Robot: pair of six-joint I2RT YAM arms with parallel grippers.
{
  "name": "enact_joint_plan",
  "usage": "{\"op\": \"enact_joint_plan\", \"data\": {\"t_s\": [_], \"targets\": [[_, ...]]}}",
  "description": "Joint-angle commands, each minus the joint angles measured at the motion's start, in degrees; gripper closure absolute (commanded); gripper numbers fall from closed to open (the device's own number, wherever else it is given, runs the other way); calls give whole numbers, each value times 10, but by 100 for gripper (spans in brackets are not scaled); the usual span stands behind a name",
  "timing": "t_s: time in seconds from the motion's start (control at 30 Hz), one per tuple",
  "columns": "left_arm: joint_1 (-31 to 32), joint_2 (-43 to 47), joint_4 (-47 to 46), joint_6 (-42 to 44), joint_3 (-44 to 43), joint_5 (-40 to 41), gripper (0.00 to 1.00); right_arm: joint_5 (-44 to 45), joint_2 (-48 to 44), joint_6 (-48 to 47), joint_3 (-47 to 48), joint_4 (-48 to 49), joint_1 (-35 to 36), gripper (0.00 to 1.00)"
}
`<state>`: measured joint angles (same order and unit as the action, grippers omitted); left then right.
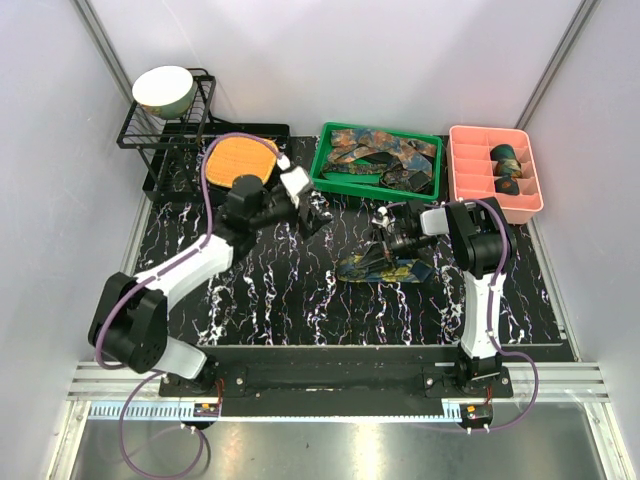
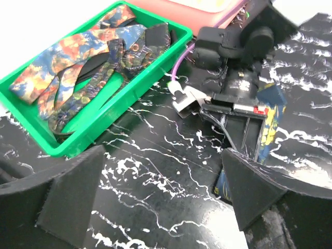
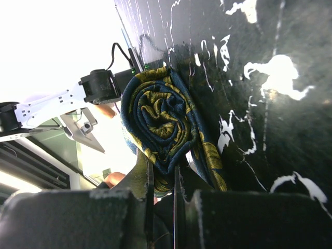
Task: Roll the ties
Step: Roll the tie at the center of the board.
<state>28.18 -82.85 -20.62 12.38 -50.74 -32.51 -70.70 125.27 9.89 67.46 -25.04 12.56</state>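
Note:
A navy tie with a gold paisley pattern is wound into a coil, and my right gripper is shut on the coil's lower edge. From above, that gripper stands over the tie, whose loose end lies flat on the black marbled table. My left gripper hovers left of it, open with nothing between its fingers. In the left wrist view it faces bare table, with the navy tie under the right arm's wrist. Several unrolled ties lie in a green tray.
A pink divided tray at the back right holds rolled ties. At the back left a black wire rack carries a pale bowl, with an orange waffle pad beside it. The green tray's corner is close to my left fingers.

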Motion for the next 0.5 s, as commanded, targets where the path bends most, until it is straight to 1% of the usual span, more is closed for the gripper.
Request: {"op": "enact_joint_plan", "data": {"t_s": [0.0, 0.03, 0.07, 0.1, 0.17, 0.2, 0.27, 0.3, 0.33, 0.37, 0.4, 0.47], "targets": [[-10, -7, 87, -67, -80, -45, 1, 91, 16, -36, -2, -8, 19, 100], [-6, -5, 74, -78, -74, -47, 1, 91, 17, -36, -2, -9, 19, 100], [-5, 4, 40, -85, -49, -51, 1, 91, 18, -36, -1, -11, 19, 100], [-3, 18, -43, -86, 8, -48, 1, 90, 18, -37, -1, -10, 19, 100], [3, 18, -126, -79, 62, -37, 1, 94, 18, -38, 0, -12, 20, 100], [4, 9, -147, -81, 94, -40, 1, 97, 18, -37, 1, -13, 24, 100], [4, -5, -204, -91, 120, -73, 3, 93, 17, -48, 7, -22, 29, 100], [4, -13, -232, -90, 157, -86, 5, 93, 17, -52, 8, -26, 38, 100], [9, -26, -264, -92, 176, -97, 5, 93, 18, -56, 13, -29, 41, 100], [13, -35, -321, -90, 195, -98, 6, 88, 19, -63, 14, -36, 44, 100], [17, -41, -336, -82, 215, -95, 5, 87, 21, -65, 17, -38, 47, 100], [31, -64, -340, -63, 222, -94, 5, 82, 23, -67, 19, -37, 48, 100]]}}
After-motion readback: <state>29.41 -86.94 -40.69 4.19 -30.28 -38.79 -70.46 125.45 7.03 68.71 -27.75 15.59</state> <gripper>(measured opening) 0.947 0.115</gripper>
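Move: The half-rolled tie lies low on the black board, about 7 cm to the right of the raised, empty left hand, 5 cm back and some 19 cm below it. The right fingers already pinch it; from them the roll's middle is about 2 cm to the left, level. The tie's flat tail lies around 17 cm right and 6 cm back of the left hand; the green box is some 21 cm ahead and 12 cm right of it. The left hand rises another 2 cm or so, then turns over into a quick sweep down and back, sinking about 13 cm while drawing back some 7 cm to come down towards the roll's free left end, fingers kept wide open, wrist turning only slightly, and not yet touching the tie. Meanwhile the right hand stays low over the board, keeps its pinch on the roll and carries it about 1 to 2 cm to the left and slightly back, towards the side where the left hand comes down. ##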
